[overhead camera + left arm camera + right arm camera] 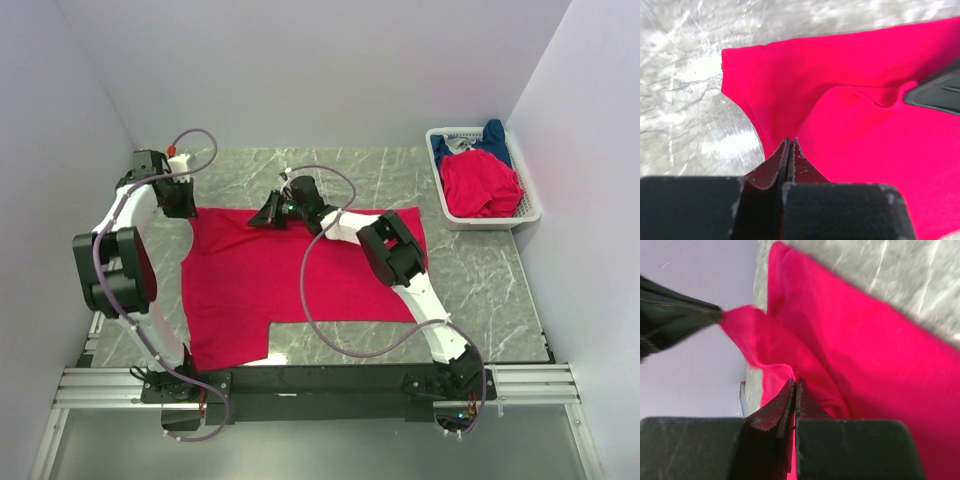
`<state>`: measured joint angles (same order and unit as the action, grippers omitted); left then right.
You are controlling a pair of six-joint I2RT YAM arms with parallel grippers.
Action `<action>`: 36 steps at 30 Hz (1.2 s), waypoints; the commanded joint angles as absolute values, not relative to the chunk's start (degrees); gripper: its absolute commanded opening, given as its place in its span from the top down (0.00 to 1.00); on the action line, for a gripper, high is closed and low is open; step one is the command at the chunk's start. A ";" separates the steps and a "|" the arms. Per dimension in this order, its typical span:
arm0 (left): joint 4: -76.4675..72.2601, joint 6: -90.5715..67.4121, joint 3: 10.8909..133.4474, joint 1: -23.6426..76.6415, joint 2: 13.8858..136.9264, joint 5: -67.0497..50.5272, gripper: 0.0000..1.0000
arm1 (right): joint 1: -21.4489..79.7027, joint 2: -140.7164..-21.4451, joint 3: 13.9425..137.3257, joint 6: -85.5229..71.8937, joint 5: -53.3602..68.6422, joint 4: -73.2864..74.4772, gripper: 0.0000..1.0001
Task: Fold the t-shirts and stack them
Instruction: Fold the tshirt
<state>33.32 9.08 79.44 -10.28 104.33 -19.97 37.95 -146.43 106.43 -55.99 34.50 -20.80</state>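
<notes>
A bright red t-shirt lies spread flat on the marble table, its far edge toward the back wall. Near the shirt's far left corner my left gripper is shut on the corner of a folded-over flap; in the right wrist view its dark fingertips pinch a pulled-up tip of red cloth. My right gripper is shut on the same t-shirt just in front of its far edge, nearer the middle. In the wrist views the left gripper and the right gripper show jaws pressed together on red cloth at their tips. The cloth between them is lifted and creased.
A white mesh basket stands at the back right corner, holding a crumpled red t-shirt and a dark blue t-shirt. Bare grey marble shows right of the spread shirt. Walls close in on the left, back and right.
</notes>
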 commanded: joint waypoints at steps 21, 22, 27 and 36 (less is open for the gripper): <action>43.59 22.50 67.59 -9.93 89.56 -27.33 1.00 | 37.09 -130.34 87.72 -49.40 43.15 -24.26 1.00; 43.77 22.85 66.98 -9.93 89.73 -27.16 0.99 | 37.09 -130.17 87.28 -49.31 43.42 -24.17 1.00; 43.77 24.52 64.60 -9.67 90.70 -26.54 0.99 | 37.88 -130.25 86.04 -47.99 43.51 -22.94 1.00; 43.42 27.07 60.82 -8.00 91.14 -24.44 0.99 | 39.29 -131.40 83.94 -47.81 44.47 -21.97 1.00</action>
<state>42.98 24.69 61.47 -9.34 91.61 -25.12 38.33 -133.58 85.30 -48.93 43.20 -21.56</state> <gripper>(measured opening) 0.013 0.016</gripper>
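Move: Both hands already pinch the t-shirt's far left part, the right about 15 cm to the right of the left. From the left hand, the near sleeve, towards which the cloth goes, lies some 29 cm back, 11 cm right and 9 cm down; the shirt's far left corner is about 4 cm ahead, straight below that line, 9 cm down. From the right hand the near sleeve is roughly 29 cm back, 3 cm left and 6 cm down; the shirt's middle lies about 13 cm back, 16 cm right and 6 cm down. Back towards the bases, both arms draw the pinched cloth over the shirt: a small lift of 2 to 3 cm first, then pulling and sinking. The left goes about 12 cm back, easing right and ending a little lower, its wrist turning some 15 degrees clockwise; the right goes about 8 cm back and 4 cm right, turning slightly counter-clockwise. Fingers stay shut on the cloth. ##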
